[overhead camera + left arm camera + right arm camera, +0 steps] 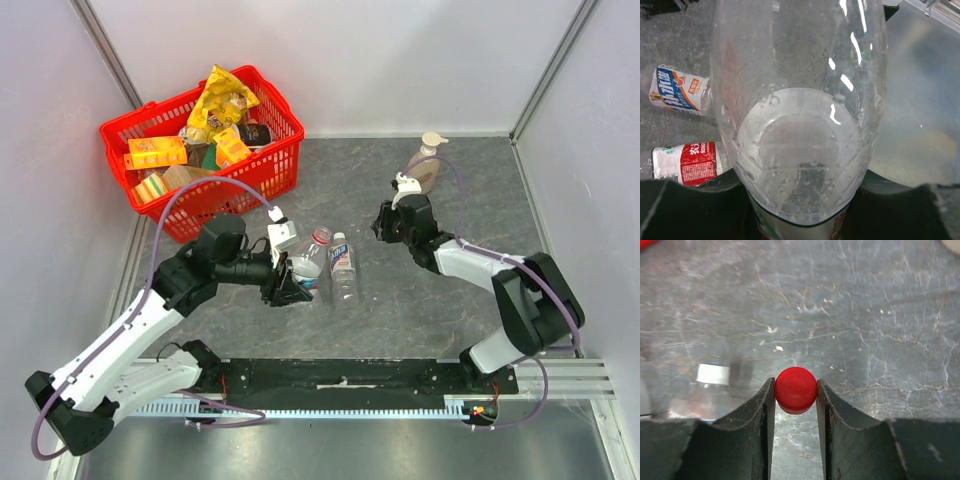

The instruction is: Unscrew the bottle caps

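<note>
My left gripper (288,285) (802,202) is shut on a clear bottle (313,260) (800,125), gripping it at the label band. The bottle's shoulder fills the left wrist view. Its neck (322,236) looks reddish, but I cannot tell whether that is a cap or a ring. A second bottle (344,272) with a white cap (339,238) lies just right of it. In the left wrist view, two labelled bottles (677,90) (690,162) lie on the table. My right gripper (382,224) (795,381) hovers over bare table, shut on a red bottle cap (795,390) held between its fingertips.
A red basket (232,195) full of snack packs stands at the back left. A beige pump soap bottle (427,165) stands at the back right, just behind the right wrist. Light walls enclose the grey table (470,200) on three sides.
</note>
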You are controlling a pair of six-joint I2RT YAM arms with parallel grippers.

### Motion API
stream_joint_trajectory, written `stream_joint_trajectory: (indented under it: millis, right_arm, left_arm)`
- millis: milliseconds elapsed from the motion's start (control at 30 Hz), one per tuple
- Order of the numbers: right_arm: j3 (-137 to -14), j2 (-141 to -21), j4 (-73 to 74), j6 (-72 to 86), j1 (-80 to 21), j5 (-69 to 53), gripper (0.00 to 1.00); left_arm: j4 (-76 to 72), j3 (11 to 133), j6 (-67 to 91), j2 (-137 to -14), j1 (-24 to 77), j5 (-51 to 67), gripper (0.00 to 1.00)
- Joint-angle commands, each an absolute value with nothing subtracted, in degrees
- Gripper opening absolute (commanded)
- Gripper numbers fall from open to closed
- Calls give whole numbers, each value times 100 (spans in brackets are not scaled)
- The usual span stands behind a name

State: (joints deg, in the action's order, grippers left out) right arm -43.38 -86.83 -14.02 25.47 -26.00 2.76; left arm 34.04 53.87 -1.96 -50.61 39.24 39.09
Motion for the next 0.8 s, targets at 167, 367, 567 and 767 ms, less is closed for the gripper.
stream_joint_trajectory:
  millis: [167,367,567,767]
  right_arm:
    - [-4729,-9395,-967,3102,-2382,774,12]
    - [-4711,-9396,-940,3076,-2364,844,37]
    - [-4702,-9290,-914,3006,-2364,826,61]
    - [-4650,-9123,-897,3041,-2356,826,82]
  left_arm:
    - [3103,5362,-62,-4737,3920,3832,2]
    - [3067,5274,-62,-4746,3911,3850,2]
    - [3032,5265,-62,-4816,3911,3841,2]
    - [3032,5274,-62,-4913,3911,3841,2]
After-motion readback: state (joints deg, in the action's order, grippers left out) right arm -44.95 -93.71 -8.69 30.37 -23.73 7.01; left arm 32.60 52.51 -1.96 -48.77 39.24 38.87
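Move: The right hand holds the red cap in its closed fingers; the bare table spot it is taken to lies some 7 cm below, about 3 cm to the right and 1 cm ahead. The white-capped bottle lies roughly 9 cm back and 5 cm left of the hand, 5 cm below; the pump bottle stands about 14 cm ahead and 12 cm right, level in height. From the left hand, that spot is some 26 cm ahead, 19 cm right and 23 cm below. Downward, and partly to the right, the right hand carries the red cap about 5 cm towards the bare table beside the white-capped bottle, its fingers tipping some 10 degrees further down and turning slightly clockwise. There it stops and opens its fingers wide from the cap, letting go without lifting away. ##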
